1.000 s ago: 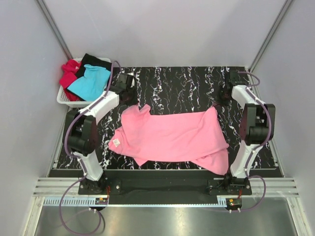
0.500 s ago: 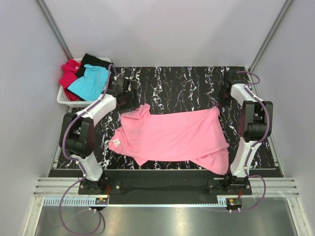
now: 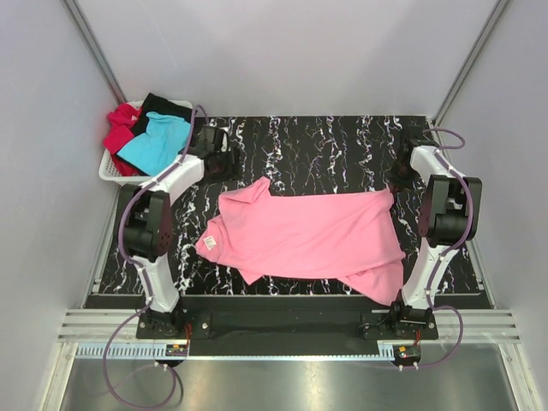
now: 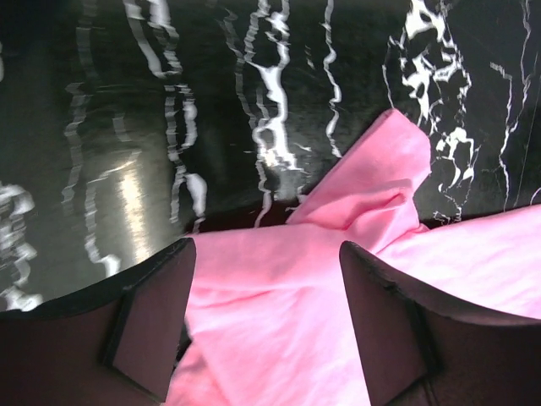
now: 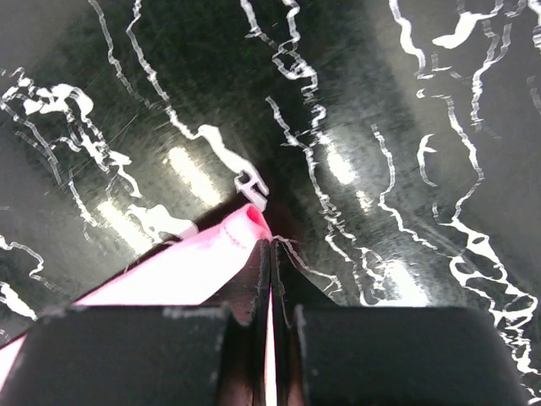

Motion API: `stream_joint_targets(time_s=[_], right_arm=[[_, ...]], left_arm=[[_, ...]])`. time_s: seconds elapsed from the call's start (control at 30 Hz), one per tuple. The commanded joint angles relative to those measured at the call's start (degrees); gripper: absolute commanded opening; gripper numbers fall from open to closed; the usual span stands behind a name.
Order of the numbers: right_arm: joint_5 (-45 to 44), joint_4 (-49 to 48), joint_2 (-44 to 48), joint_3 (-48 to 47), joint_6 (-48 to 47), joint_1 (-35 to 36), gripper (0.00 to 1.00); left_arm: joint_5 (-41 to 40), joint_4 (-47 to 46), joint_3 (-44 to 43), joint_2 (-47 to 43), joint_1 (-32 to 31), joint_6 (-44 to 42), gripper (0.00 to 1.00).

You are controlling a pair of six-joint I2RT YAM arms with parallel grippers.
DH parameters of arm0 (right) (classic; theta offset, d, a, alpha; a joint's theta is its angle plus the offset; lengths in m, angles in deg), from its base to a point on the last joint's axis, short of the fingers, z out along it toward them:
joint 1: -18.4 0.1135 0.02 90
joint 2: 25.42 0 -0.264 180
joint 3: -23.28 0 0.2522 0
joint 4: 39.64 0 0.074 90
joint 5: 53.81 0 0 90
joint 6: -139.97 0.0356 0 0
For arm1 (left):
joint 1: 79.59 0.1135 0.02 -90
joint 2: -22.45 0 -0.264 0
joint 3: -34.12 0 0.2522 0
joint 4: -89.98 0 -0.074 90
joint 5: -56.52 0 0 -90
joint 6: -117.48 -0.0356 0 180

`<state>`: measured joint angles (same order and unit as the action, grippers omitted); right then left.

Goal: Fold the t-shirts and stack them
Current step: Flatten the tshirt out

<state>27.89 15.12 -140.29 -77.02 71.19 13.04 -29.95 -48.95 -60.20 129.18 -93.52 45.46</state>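
The pink t-shirt (image 3: pixel 308 235) lies spread across the black marbled table (image 3: pixel 325 150), its small white label (image 3: pixel 208 244) at the left end. My left gripper (image 3: pixel 224 164) hovers open just beyond the shirt's far left sleeve (image 4: pixel 372 194). Its dark fingers (image 4: pixel 152 321) stand wide apart over loose pink cloth, gripping nothing. My right gripper (image 3: pixel 396 181) is shut on the shirt's far right corner. In the right wrist view a rolled pink hem (image 5: pixel 211 254) runs into the closed right gripper (image 5: pixel 270 245). The turquoise (image 3: pixel 154 144), red (image 3: pixel 120 128) and black (image 3: pixel 167 107) t-shirts sit in the basket.
A white plastic basket (image 3: pixel 110 171) stands at the table's far left corner, just behind my left arm. Grey walls close in on both sides and at the back. The table's far half shows bare marble beyond the pink shirt.
My left gripper has opened and let go of the shirt's far left corner. The right gripper has pulled its corner rightward, and the whole pink shirt has slid right a little.
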Motion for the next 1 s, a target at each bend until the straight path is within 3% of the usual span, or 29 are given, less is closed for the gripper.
stream_joint_targets(time_s=[0.0,0.13,0.2,0.23,0.27,0.33,0.37,0.53,0.6,0.77,0.9,0.97], right_arm=[[1.87,0.58,-0.35,-1.52,-0.47,0.18,0.0],[4.51,0.67,0.26,-3.8,-1.35,0.18,0.03],[5.13,0.84,0.52,-4.86,-2.57,0.18,0.21],[5.83,1.1,0.87,-5.91,-2.93,0.18,0.41],[5.75,1.19,1.05,-6.35,-3.63,0.18,0.51],[5.14,2.5,1.4,-8.45,-4.07,0.18,0.61],[5.04,3.21,1.32,-9.25,-4.16,0.18,0.65],[13.79,5.33,3.15,-12.16,-3.29,0.36,0.66],[15.5,5.06,3.86,-12.07,-2.5,0.88,0.67],[16.38,4.36,4.13,-11.81,-1.09,1.06,0.67],[16.47,4.27,3.69,-10.75,-0.65,1.06,0.66],[16.3,4.36,3.6,-10.14,-0.82,1.06,0.66]], left_arm=[[3.59,-1.38,-2.85,3.46,-0.48,-2.42,0.72],[6.13,-1.38,-3.73,5.05,-2.05,-3.03,0.68],[5.7,-1.12,-4.08,5.58,-3.29,-4.52,0.68],[4.57,-1.12,-4.26,6.02,-4.51,-4.7,0.68],[4.12,-0.94,-4.35,6.2,-4.96,-4.88,0.68],[3.24,-0.86,-4.44,6.64,-5.75,-4.36,0.65],[3.41,-0.86,-4.35,6.99,-5.84,-3.83,0.58],[1.67,-0.86,-4.09,6.99,-8.64,-4.53,0.3],[0.34,-0.86,-3.82,6.2,-9.97,-5.06,0.24],[-4.75,-1.03,0.39,3.83,-14.71,-2.78,0.21],[-9.5,-1.29,2.07,4.44,-17.26,-0.93,0.0],[-10.91,-1.21,2.15,3.84,-17.79,-0.23,0.0]])
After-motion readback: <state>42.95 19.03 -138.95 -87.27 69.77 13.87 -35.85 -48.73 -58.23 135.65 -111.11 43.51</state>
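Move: From the left gripper, the edge of the pink shirt's folded-over sleeve lies about 10 cm right, 6 cm back and 7 cm below; the sleeve's tip is 9 cm right and level with the hand. The white tag is some 16 cm back and 5 cm left, the basket roughly 21 cm left and 10 cm ahead. The right fingertips still hold the shirt's upper right corner just beneath them; the lower right flap is about 24 cm back and 5 cm left of that hand. Bring the left gripper down at first, then about 10 cm right over the shirt, curving back and down again to the folded sleeve's edge, turning some 15 degrees clockwise while the open fingers shut at the fold to pinch it. With the right hand, open to free the corner and lift about 6 cm, drifting left and forward. ##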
